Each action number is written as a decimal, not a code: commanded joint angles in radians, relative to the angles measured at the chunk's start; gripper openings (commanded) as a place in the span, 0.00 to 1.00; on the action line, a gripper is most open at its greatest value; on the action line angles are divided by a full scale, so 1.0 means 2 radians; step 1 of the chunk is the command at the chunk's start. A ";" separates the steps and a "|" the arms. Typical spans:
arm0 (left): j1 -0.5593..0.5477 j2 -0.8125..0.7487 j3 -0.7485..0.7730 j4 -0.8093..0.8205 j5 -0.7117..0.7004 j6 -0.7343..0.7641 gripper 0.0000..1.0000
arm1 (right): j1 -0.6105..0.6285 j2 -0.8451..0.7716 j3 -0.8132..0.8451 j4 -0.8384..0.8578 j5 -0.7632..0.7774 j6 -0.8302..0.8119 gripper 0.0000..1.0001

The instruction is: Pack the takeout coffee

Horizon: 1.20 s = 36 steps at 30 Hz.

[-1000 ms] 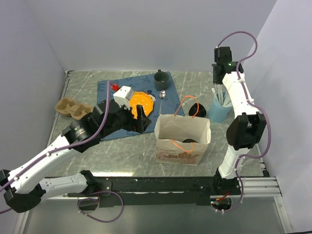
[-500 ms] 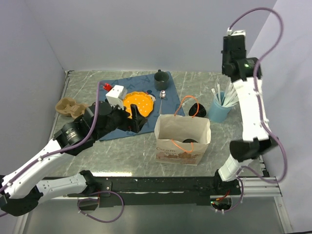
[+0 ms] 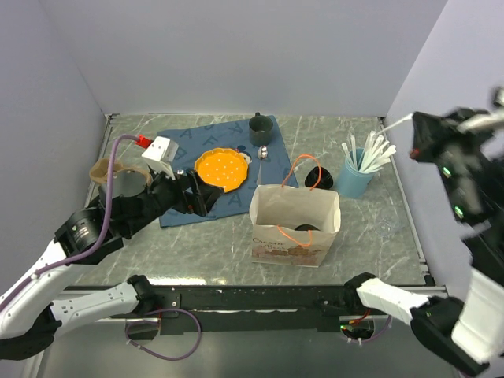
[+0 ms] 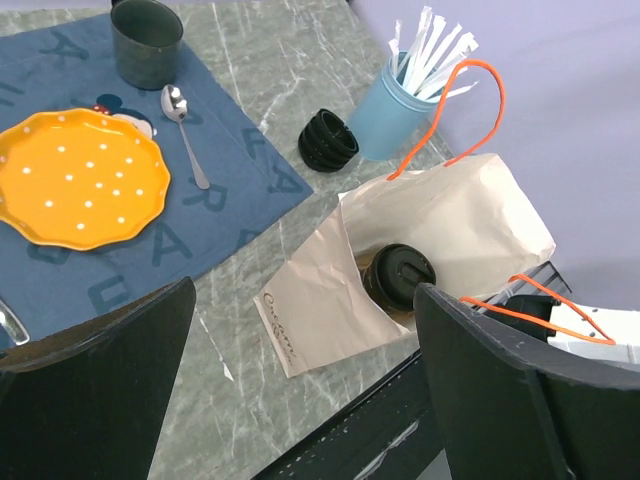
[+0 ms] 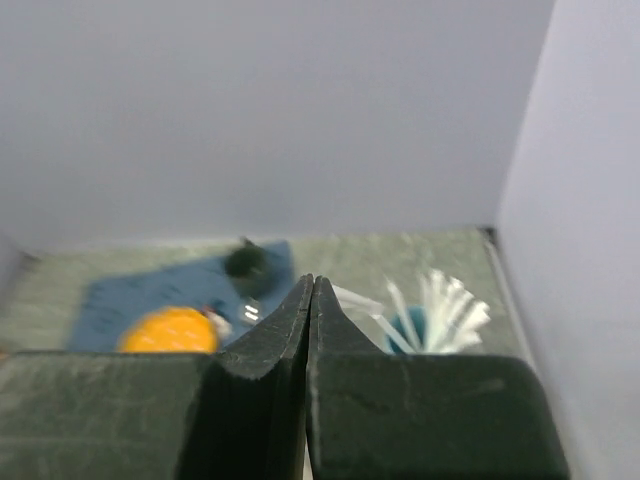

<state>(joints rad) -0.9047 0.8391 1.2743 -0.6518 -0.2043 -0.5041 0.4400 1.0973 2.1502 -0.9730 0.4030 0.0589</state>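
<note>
The takeout coffee, a cup with a black lid [image 4: 398, 277], stands inside the open paper bag [image 3: 295, 216] with orange handles; its lid also shows from above [image 3: 305, 228]. My left gripper [image 3: 205, 197] hangs open and empty over the blue mat, left of the bag [image 4: 320, 290]. High at the right edge, my right gripper [image 3: 417, 135] is shut, its fingertips [image 5: 300, 300] pressed together. A thin white straw [image 3: 395, 123] sticks out from them, and it shows again as a white strip [image 5: 358, 297] beside the tips.
On the blue mat [image 3: 177, 142] lie an orange plate [image 3: 223, 168], a dark mug [image 3: 259, 125] and a spoon [image 3: 262, 152]. A brown cup carrier [image 3: 102, 169] sits at the left. Black lids [image 3: 317, 177] and a blue cup of straws [image 3: 354, 175] stand behind the bag.
My right arm has risen from the blue cup and swung up to the right, close to the camera, with a straw. My left arm has drawn back to the left, still open.
</note>
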 commanded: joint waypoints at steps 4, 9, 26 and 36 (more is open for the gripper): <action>0.001 -0.001 0.045 -0.042 -0.016 0.004 0.97 | 0.004 -0.064 -0.006 0.028 -0.178 0.054 0.00; 0.001 0.003 0.058 -0.068 -0.023 0.001 0.97 | 0.004 -0.091 -0.028 0.016 -0.299 0.089 0.00; 0.001 -0.016 0.019 -0.058 -0.034 -0.005 0.96 | 0.005 -0.120 -0.256 0.030 -0.298 0.135 0.19; 0.001 -0.047 -0.083 -0.048 0.114 -0.012 0.95 | 0.004 -0.195 -0.344 -0.019 -0.239 0.159 0.34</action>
<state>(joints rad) -0.9043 0.7750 1.1679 -0.7841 -0.1020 -0.4919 0.4423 0.7708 1.4918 -0.9482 -0.1814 0.3222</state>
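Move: The paper bag's open top faces up, and the bag's middle lies about 17 cm to the left of my raised right hand, roughly level with it fore and aft, and some 45 cm below. From that hand the straw cup stands about 20 cm ahead and 8 cm right, and the small black cup about 19 cm ahead and 5 cm left, both some 50 cm down. From my left hand the bag is about 20 cm right, 2 cm ahead and 26 cm below. With the straw already pinched and lifted clear of its cup, my right hand first draws back about 8 cm, rising slightly, then swings left and sinks towards the bag. It turns some 30 degrees counter-clockwise and tips nose-down about 20, its fingers parting to a third on the way down. My left hand, empty and open, edges left, then sinks about 6 cm. ##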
